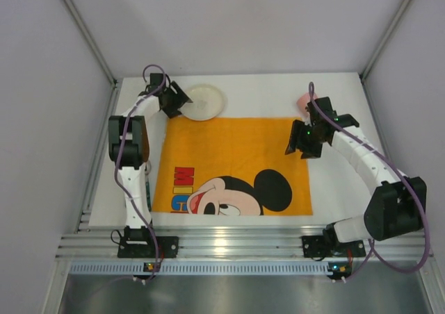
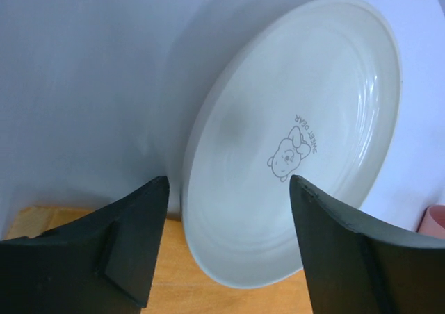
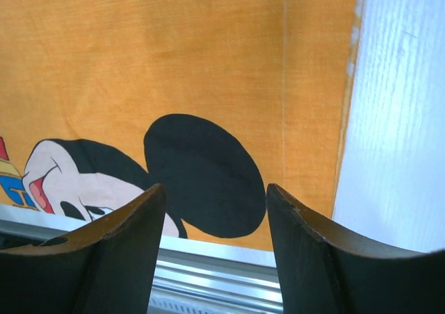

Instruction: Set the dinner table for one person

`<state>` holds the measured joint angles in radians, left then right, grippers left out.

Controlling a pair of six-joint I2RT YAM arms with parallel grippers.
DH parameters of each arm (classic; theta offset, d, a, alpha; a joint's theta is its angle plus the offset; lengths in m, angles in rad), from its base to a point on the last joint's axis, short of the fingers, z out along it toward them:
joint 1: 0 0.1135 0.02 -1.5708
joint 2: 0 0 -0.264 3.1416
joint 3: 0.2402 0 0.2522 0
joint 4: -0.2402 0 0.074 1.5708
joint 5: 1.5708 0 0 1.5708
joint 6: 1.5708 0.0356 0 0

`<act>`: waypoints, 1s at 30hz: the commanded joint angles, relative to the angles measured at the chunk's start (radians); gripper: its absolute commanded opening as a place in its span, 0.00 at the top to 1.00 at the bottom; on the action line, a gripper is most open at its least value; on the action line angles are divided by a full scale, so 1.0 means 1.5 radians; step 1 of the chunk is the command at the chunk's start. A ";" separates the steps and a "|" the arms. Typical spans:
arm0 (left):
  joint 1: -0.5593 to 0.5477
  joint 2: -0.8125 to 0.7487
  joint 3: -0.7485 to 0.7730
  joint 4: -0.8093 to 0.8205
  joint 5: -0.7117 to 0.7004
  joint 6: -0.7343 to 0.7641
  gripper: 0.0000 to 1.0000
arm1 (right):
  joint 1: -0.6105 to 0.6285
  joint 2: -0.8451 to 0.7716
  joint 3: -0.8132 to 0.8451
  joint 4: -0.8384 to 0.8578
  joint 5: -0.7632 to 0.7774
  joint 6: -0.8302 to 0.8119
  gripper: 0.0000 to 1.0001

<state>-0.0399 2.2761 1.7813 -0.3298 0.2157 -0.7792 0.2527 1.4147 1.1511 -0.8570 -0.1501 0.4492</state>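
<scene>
The dinner table (image 1: 341,189) is a white tabletop with an orange Mickey Mouse mat (image 1: 233,164) in its middle. A white plate (image 1: 206,102) with a small bear print lies at the mat's far left corner, its near edge over the mat. My left gripper (image 1: 177,100) is open at the plate's left edge. In the left wrist view the plate (image 2: 299,119) fills the space ahead of the open left gripper (image 2: 228,182), not gripped. My right gripper (image 1: 300,146) hovers open and empty over the mat's far right part. In the right wrist view it (image 3: 215,189) is above the mat (image 3: 208,57).
A pink cup (image 1: 303,103) stands behind the right gripper near the mat's far right corner; its edge shows in the left wrist view (image 2: 434,220). Grey walls enclose the table on three sides. A metal rail (image 1: 236,244) runs along the near edge.
</scene>
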 commanded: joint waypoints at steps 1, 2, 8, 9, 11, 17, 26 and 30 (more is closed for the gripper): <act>0.006 0.023 0.021 0.043 0.035 -0.002 0.27 | -0.001 -0.044 -0.015 -0.007 0.050 0.045 0.40; 0.007 0.025 0.019 0.055 0.042 -0.003 0.33 | -0.001 -0.047 -0.015 -0.015 0.053 0.051 0.40; 0.019 0.038 0.004 0.099 0.093 -0.039 1.00 | -0.002 -0.035 0.030 -0.039 0.081 0.056 0.40; 0.020 0.035 0.002 0.112 0.111 -0.047 1.00 | -0.002 -0.021 0.041 -0.041 0.083 0.042 0.40; 0.020 0.009 -0.014 0.132 0.117 -0.055 1.00 | -0.006 -0.001 0.080 -0.040 0.083 0.022 0.39; -0.013 -0.156 -0.117 0.180 0.140 -0.037 1.00 | -0.013 0.097 0.175 -0.005 0.071 -0.071 0.39; -0.155 -0.370 -0.278 -0.018 0.106 0.162 1.00 | -0.019 0.172 0.185 0.051 0.019 -0.027 0.40; -0.217 -0.429 -0.402 -0.042 0.073 0.165 1.00 | -0.019 0.161 0.146 0.057 0.017 -0.032 0.40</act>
<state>-0.3473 1.6386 1.2827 -0.2901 0.3798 -0.5892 0.2306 1.6936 1.3987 -0.8146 -0.1032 0.3962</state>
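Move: The plate the left hand goes for has its near-left rim between that hand's open fingers; its middle is about 9 cm to the right, 4 cm ahead and 3 cm below. The tablecloth's middle lies some 24 cm back and 22 cm right of the same hand. From the right hand, the pink cup is roughly 27 cm ahead, 7 cm right and 9 cm below, and the plate about 32 cm ahead and 36 cm left. Down a mere 2 cm first, the left hand shuts its fingers on the plate's rim, then lifts and carries the plate back and to the right over the tablecloth, some 20 cm across, turning clockwise about 30 degrees as it goes. The empty right hand eases slightly right, then goes about 8 cm forward towards the pink cup over a low hump, fingers still part-open. ##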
